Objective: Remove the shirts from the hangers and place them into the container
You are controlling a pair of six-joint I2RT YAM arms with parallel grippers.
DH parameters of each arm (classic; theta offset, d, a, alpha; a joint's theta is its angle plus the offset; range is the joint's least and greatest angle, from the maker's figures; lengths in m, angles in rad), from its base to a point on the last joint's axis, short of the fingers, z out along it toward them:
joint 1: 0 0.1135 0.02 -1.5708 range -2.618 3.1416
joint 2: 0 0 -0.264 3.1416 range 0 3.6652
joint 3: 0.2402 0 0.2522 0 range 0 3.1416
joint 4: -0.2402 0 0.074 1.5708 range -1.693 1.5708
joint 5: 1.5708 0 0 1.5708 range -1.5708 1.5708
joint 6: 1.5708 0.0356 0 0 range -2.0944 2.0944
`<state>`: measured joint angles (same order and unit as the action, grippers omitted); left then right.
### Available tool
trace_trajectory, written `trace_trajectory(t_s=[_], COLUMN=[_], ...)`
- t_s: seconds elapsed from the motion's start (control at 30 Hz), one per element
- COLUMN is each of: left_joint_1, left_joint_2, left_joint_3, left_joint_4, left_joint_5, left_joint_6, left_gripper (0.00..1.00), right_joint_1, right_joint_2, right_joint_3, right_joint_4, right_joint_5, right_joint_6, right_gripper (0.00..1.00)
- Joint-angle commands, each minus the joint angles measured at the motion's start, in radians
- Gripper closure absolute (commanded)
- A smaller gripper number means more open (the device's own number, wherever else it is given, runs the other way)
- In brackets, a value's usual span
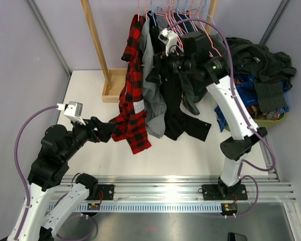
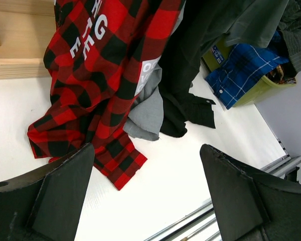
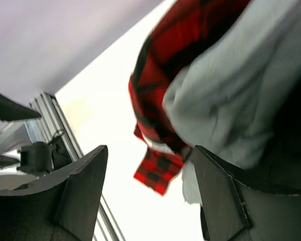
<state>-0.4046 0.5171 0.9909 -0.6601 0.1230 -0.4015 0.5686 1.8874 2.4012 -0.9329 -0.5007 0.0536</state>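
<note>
Four shirts hang from the rail: a red-and-black plaid shirt (image 1: 133,90), a grey shirt (image 1: 153,95) and a black shirt (image 1: 175,110), their tails reaching the table, and a dark grey-green one. Thin pink and light blue hangers (image 1: 175,10) crowd the rail above. My left gripper (image 1: 108,131) is open beside the plaid shirt's lower hem; in the left wrist view the left gripper (image 2: 148,201) holds nothing, the plaid shirt (image 2: 100,75) lying ahead. My right gripper (image 1: 158,61) is raised against the hanging shirts and open; the right gripper (image 3: 150,196) is empty, the grey shirt (image 3: 231,100) by its right finger. The yellow-green container (image 1: 277,119) stands at the right.
The container (image 2: 261,90) is heaped with dark clothes (image 1: 261,60) and a blue checked shirt (image 2: 241,70). A wooden rack post (image 1: 95,40) and its base (image 1: 113,85) stand at the back left. Metal rails (image 1: 180,188) run along the near table edge.
</note>
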Motion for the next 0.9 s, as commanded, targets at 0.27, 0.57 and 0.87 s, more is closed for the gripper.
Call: trace_trajectory(t_s=[0.27, 0.57, 0.87], left_joint_1=[0.000, 0.000, 0.000], left_joint_2=[0.008, 0.001, -0.009], left_joint_3=[-0.012, -0.012, -0.009], left_joint_4=[0.053, 0.040, 0.028], left_joint_5=[0.030, 0.020, 0.009], left_joint_6=[-0.022, -0.014, -0.003], left_gripper=[0.10, 0.10, 0.10], right_joint_1=[0.007, 0.007, 0.007], right_joint_2=[-0.304, -0.122, 0.030], right_joint_3=[-0.247, -0.097, 0.013], right_joint_4=[0.221, 0.180, 0.246], right_joint_5=[0.275, 0.476, 0.634], right_joint_6=[-0.032, -0.046, -0.046], right_gripper=[0.23, 0.28, 0.54])
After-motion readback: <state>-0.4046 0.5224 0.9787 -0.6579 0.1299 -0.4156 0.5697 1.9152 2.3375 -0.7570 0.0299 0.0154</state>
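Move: The black shirt's upper edge, just below its hanger, is about 10 cm ahead of the right hand, 5 cm to its right and slightly below. The upper part of the grey shirt hangs some 8 cm ahead and 2 cm left of that hand, with the red plaid shirt about 8 cm ahead and 7 cm left. The bunched hangers are roughly 12 cm ahead and 8 cm right. From the left hand, the black shirt's edge is about 27 cm ahead, 19 cm right and 7 cm higher. The right hand brings its open fingers astride the black shirt's upper edge and starts to close them, ending about half open. It first backs off from the grey shirt, swinging right and rising some 6 cm, then drives forward about 12 cm and down onto the black shirt. On the way its fingers turn clockwise from pointing left towards forward, nearly 30 degrees, and tip up a little. ##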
